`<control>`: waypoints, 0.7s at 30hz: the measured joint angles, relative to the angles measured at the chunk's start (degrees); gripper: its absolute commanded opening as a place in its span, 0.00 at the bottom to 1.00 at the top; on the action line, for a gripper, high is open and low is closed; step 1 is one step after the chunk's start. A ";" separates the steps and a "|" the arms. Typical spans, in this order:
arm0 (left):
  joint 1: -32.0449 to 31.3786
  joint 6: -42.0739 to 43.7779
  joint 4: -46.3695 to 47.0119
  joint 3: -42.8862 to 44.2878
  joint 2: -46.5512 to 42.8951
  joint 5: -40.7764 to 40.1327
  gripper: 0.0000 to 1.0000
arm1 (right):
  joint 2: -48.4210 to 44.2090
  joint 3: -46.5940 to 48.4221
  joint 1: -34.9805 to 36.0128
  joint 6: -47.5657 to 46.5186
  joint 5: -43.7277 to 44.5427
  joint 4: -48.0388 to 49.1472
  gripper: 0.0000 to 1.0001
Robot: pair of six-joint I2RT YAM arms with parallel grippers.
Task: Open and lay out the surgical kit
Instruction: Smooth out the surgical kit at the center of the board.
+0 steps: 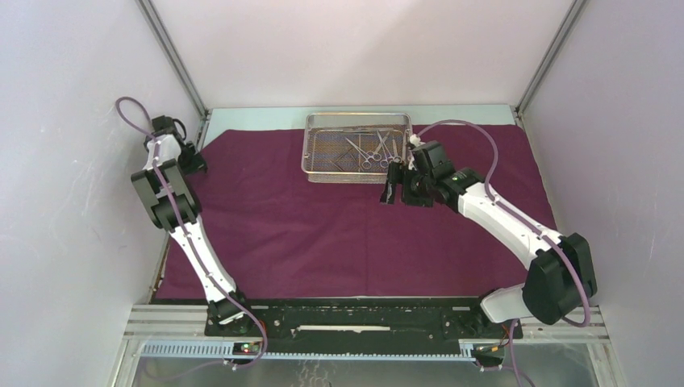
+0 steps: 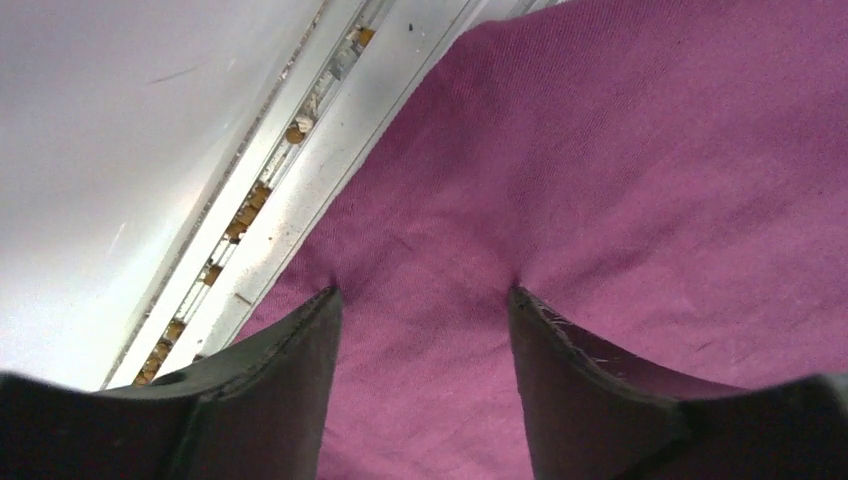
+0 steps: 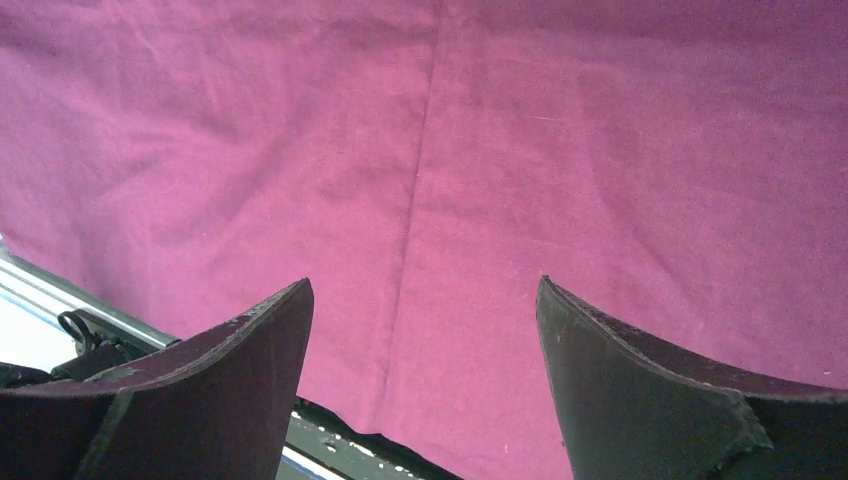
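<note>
The maroon-purple cloth lies spread flat over the table. At its far edge stands the silver wire-mesh tray, holding several slim steel instruments. My left gripper is at the cloth's far left corner. In the left wrist view its jaws stand apart, both tips pressed into the cloth, which puckers at each tip. My right gripper hangs just in front of the tray's near right corner. It is open above the cloth with nothing between its fingers.
An aluminium rail and the white side wall run close along the cloth's left edge. A crease runs down the cloth in the right wrist view, and the dark base strip shows past the cloth's near edge. White walls enclose the table.
</note>
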 measured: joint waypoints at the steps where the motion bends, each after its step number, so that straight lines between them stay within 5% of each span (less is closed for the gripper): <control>1: 0.00 -0.17 0.04 -0.28 -0.17 0.17 0.52 | -0.22 0.00 0.11 0.00 0.17 -0.02 0.90; 5: 0.02 -0.48 0.17 -1.11 -0.74 0.00 0.29 | -1.38 0.00 0.11 0.00 0.63 -0.46 0.90; 9: 0.26 -0.20 0.59 -2.69 -1.77 -0.70 0.16 | -2.12 0.00 0.20 0.00 1.05 -0.90 0.89; 21: -2.78 -1.79 1.31 -5.86 -3.69 -1.99 0.00 | -2.23 -0.76 1.25 0.09 1.75 -0.85 0.89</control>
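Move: My left hand's open fingers stand over the surgical kit's maroon drape at its left edge; the patch I will close on is about 1 cm below me, 1 cm back and 1 cm right. The metal side rail runs roughly 4 cm to my left, level with me, and the drape's far-left corner is some 13 cm ahead and 4 cm right. From my right hand that patch lies about 53 cm left, 15 cm ahead and 13 cm below. I shut my left hand's fingers from about three-quarters open to fully closed on the drape beside the rail, easing back about 1 cm as they close, then carry the fingertips some 2.5 cm right, inward from the rail. I keep them low at the same height with the wrist steady, and they seem to pinch the cloth. ##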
